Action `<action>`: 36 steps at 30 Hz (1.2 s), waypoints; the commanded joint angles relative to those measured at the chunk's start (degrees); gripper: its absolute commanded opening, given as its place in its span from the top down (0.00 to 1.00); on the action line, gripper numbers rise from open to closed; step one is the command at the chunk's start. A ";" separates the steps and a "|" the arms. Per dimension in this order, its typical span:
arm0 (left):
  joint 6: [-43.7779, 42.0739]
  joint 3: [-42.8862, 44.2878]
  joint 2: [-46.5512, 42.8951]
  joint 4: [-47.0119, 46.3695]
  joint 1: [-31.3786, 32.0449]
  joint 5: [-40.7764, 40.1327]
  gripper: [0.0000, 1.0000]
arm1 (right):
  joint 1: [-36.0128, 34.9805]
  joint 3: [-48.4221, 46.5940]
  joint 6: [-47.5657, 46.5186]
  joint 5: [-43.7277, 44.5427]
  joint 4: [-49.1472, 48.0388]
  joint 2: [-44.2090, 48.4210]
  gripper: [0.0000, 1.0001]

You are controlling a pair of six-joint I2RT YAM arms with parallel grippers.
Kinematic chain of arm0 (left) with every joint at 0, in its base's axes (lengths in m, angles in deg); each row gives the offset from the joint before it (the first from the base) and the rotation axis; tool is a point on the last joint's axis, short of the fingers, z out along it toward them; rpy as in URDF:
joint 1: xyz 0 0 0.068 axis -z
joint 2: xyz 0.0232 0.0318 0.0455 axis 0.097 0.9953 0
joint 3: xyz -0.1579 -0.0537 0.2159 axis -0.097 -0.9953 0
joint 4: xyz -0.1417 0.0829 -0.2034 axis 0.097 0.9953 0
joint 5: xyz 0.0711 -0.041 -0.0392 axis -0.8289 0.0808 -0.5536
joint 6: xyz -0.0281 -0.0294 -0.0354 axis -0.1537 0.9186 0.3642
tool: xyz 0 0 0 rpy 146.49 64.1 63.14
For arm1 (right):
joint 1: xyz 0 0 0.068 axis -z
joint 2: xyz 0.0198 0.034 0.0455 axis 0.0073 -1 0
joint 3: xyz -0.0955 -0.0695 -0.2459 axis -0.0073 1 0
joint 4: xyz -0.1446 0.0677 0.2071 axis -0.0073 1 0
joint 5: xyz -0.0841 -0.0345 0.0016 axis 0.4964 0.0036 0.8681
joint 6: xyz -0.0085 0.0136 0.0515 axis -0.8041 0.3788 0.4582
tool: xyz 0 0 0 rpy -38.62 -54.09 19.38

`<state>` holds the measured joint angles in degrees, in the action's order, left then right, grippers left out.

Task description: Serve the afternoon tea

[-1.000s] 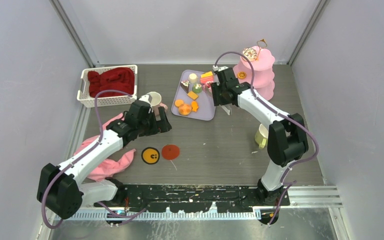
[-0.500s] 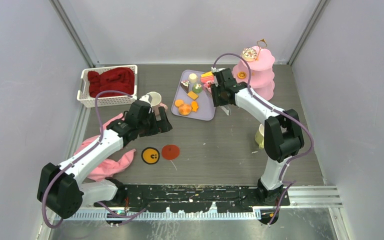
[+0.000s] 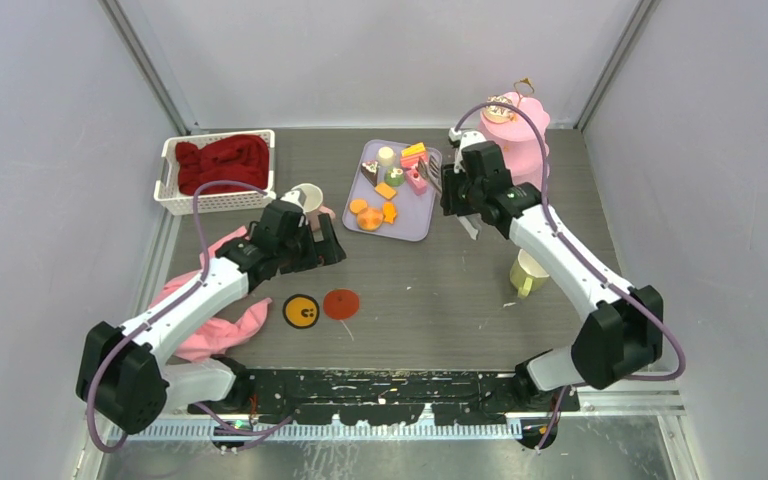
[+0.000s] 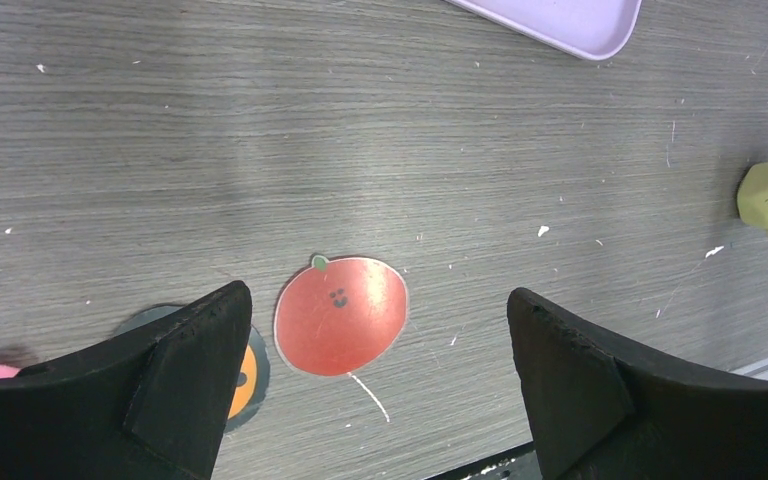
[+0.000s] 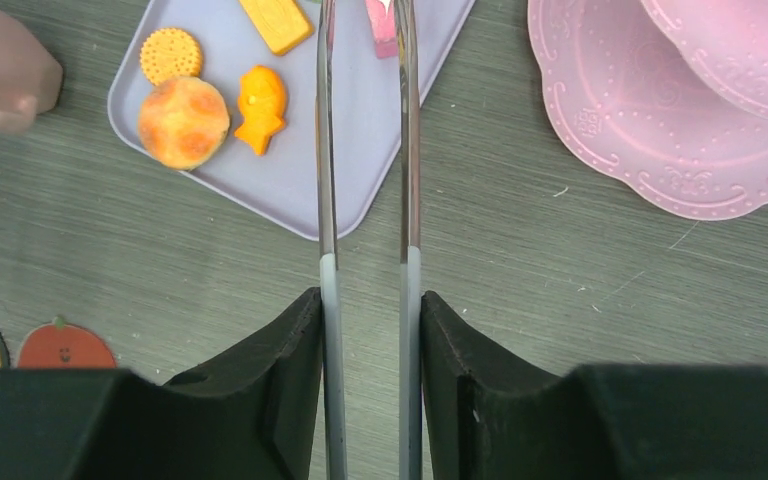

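The lilac tray (image 3: pixel 415 222) holds several toy cakes, among them a round orange bun (image 5: pixel 183 122), a fish-shaped piece (image 5: pixel 261 110) and a cookie (image 5: pixel 171 55). My right gripper (image 3: pixel 452 190) (image 5: pixel 365 300) is shut on the metal tweezers (image 5: pixel 326 150), whose arms reach over the tray's right edge. A pink cake (image 5: pixel 381 25) lies on the tray below their raised tips, not pinched. The pink tiered stand (image 3: pixel 522 150) (image 5: pixel 610 130) is just to the right. A cream mug (image 3: pixel 307 197) stands by my left gripper (image 3: pixel 325 245) (image 4: pixel 375 300), which hangs open and holds nothing. A second mug (image 3: pixel 526 272) stands under my right forearm.
A white basket (image 3: pixel 172 180) with a red cloth sits at the back left. A pink cloth (image 3: pixel 210 330) lies under the left arm. An orange coaster (image 3: pixel 302 311) and a red tomato coaster (image 3: pixel 340 303) (image 4: pixel 340 315) lie at the front middle. Grey walls close in three sides.
The right arm has swung its elbow out to the right and its gripper has shifted right toward the stand, squeezing the tweezers narrower. The left arm has not moved.
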<state>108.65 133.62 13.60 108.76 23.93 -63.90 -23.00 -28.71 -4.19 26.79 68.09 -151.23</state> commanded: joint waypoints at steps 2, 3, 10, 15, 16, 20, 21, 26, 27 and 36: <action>-0.13 1.11 1.30 -3.89 -0.22 2.02 0.02 | 0.13 -0.65 0.05 0.18 -0.08 0.57 0.96; -0.13 1.14 1.58 -3.91 -0.24 2.25 0.02 | 0.13 -1.10 -0.09 0.30 0.04 -0.32 0.90; -0.06 0.18 0.11 -3.10 -0.23 0.84 0.03 | 0.10 -6.06 -1.92 3.44 0.56 -7.47 0.69; 0.04 0.18 0.34 -3.22 -0.23 0.65 0.03 | 0.10 -8.70 -2.91 4.23 0.69 -11.19 0.65; 0.05 0.32 0.66 -3.26 -0.23 0.67 0.03 | 0.08 -9.00 -3.00 4.08 0.69 -11.71 0.64; 0.26 0.78 1.65 -3.15 -0.23 1.27 0.03 | 0.08 -10.00 -3.37 3.36 0.61 -13.77 0.60; 0.29 0.81 1.67 -3.17 -0.22 1.27 0.03 | 0.11 -10.15 -3.41 3.19 0.53 -14.23 0.59; 0.22 0.57 1.16 -3.07 -0.23 0.88 0.03 | 0.02 -10.86 -3.35 1.92 0.15 -15.72 0.57; 0.22 0.51 1.14 -3.04 -0.23 0.86 0.03 | 0.02 -10.82 -3.30 1.90 0.10 -15.85 0.57; 0.73 0.21 1.15 -3.23 -0.23 1.08 0.03 | -0.05 -9.77 -3.45 1.20 -0.21 -15.71 0.53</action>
<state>108.72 133.60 15.39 107.82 23.93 -62.90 -23.00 -36.73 -7.05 28.89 70.59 -168.08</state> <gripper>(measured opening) 0.975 0.474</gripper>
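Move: The pink cake slice lies on the tray about 12 cm ahead of the right hand, 5 cm to its left and 17 cm below. The layered cake is 4 cm beyond it; the green-topped cake sits 4 cm to its left, level with it. The cake stand's middle is roughly 12 cm ahead and 11 cm right of the right hand, 5 cm lower. From the left hand the slice is some 18 cm ahead, 17 cm right and 11 cm below. The right hand lowers the held tongs 7 cm and forward towards the pink slice, tipping down and spreading them slightly. ##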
